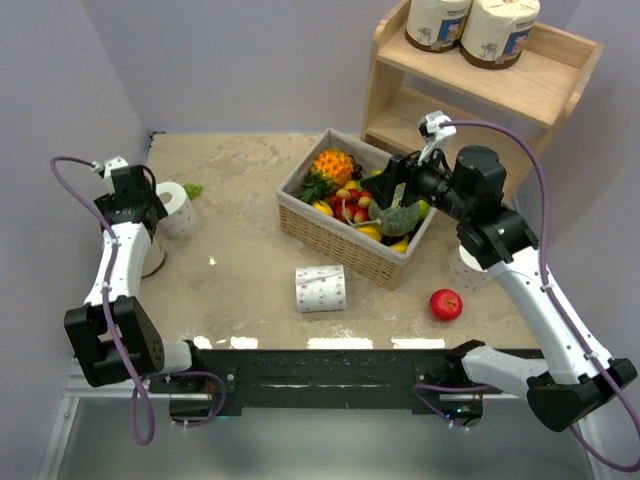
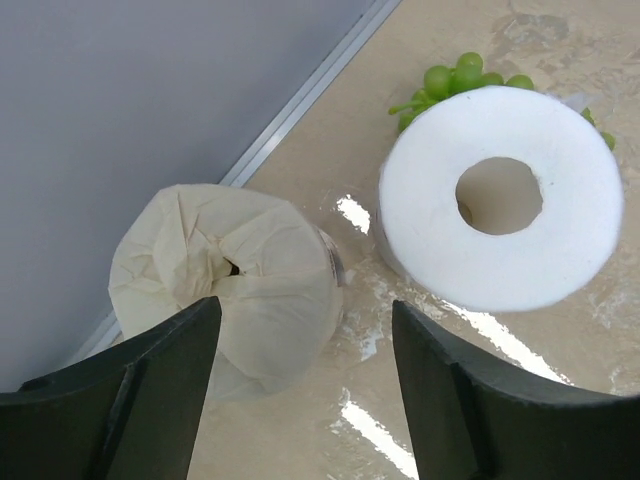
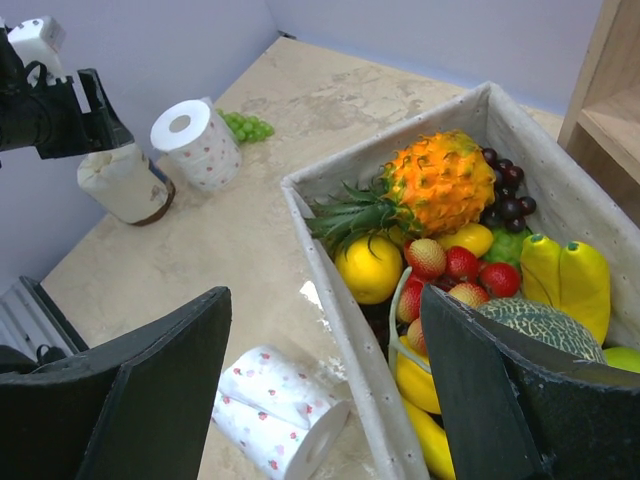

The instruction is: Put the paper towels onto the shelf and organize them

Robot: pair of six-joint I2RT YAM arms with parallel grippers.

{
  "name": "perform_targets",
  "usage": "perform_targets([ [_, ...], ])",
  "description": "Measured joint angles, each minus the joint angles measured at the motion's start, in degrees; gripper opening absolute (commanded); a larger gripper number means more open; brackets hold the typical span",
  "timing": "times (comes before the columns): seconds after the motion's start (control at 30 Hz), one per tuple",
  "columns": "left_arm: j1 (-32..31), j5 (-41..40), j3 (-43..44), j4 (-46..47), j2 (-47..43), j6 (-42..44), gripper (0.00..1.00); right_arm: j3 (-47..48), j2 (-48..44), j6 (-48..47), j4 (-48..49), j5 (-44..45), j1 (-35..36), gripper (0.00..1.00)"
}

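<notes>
The wooden shelf point(image 1: 540, 85) stands at the back right, with two cream-wrapped paper towels point(image 1: 470, 25) on its top tier. A white dotted roll point(image 1: 320, 288) point(image 3: 275, 415) lies on its side in front of the basket. Another white roll point(image 1: 178, 208) point(image 2: 500, 195) stands upright at the left, and a wrapped roll point(image 2: 235, 275) point(image 3: 122, 182) stands beside it. One more white roll point(image 1: 466, 268) shows partly behind the right arm. My left gripper point(image 2: 302, 340) point(image 1: 132, 200) hangs open just above the wrapped roll and holds nothing. My right gripper point(image 3: 325, 320) point(image 1: 392, 185) is open over the basket's near side.
A wicker basket point(image 1: 335, 245) full of fruit sits mid-table, its liner rim point(image 3: 345, 300) running between my right fingers. A red apple point(image 1: 446, 304) lies near the right arm. Green grapes point(image 2: 455, 80) lie behind the upright white roll. The left wall is close to the wrapped roll.
</notes>
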Motion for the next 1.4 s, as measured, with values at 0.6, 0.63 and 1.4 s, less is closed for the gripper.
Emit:
perform_targets([
  [0.6,1.55,0.98,-0.83,2.29,5.2,6.12,0.73,0.46,0.37,0.02,-0.2,-0.83,0.0,0.8],
  [0.63,1.7,1.16,-0.87,2.23,5.68,6.1,0.73,0.57,0.37,0.02,-0.22,-0.83,0.0,0.8],
  [1.4,0.2,1.7,-3.93,0.35,4.66,4.94,0.4,1.36,0.2,0.28,-0.66,-0.9,0.0,0.8],
])
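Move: The wrapped paper towel roll I'm going for stands just under my left hand: its middle is some 11 cm below, about 2 cm back and 3 cm to the left. The bare white roll stands beside my way down, about 7 cm ahead and 5 cm to the right of my left hand, equally low; the green grapes lie about 8 cm beyond that roll and 3 cm to its right. From my right hand, the wrapped roll is roughly 57 cm left, about level ahead and 33 cm below. I sink my left hand about 5.5 cm beside the white roll onto the top of the wrapped roll, tipping my open fingers some 10 degrees further down. There I close them from wide to about half open, pinching the near-right part of its top and wrapper, and, still closing, begin drawing a couple of centimetres back and to the right. ##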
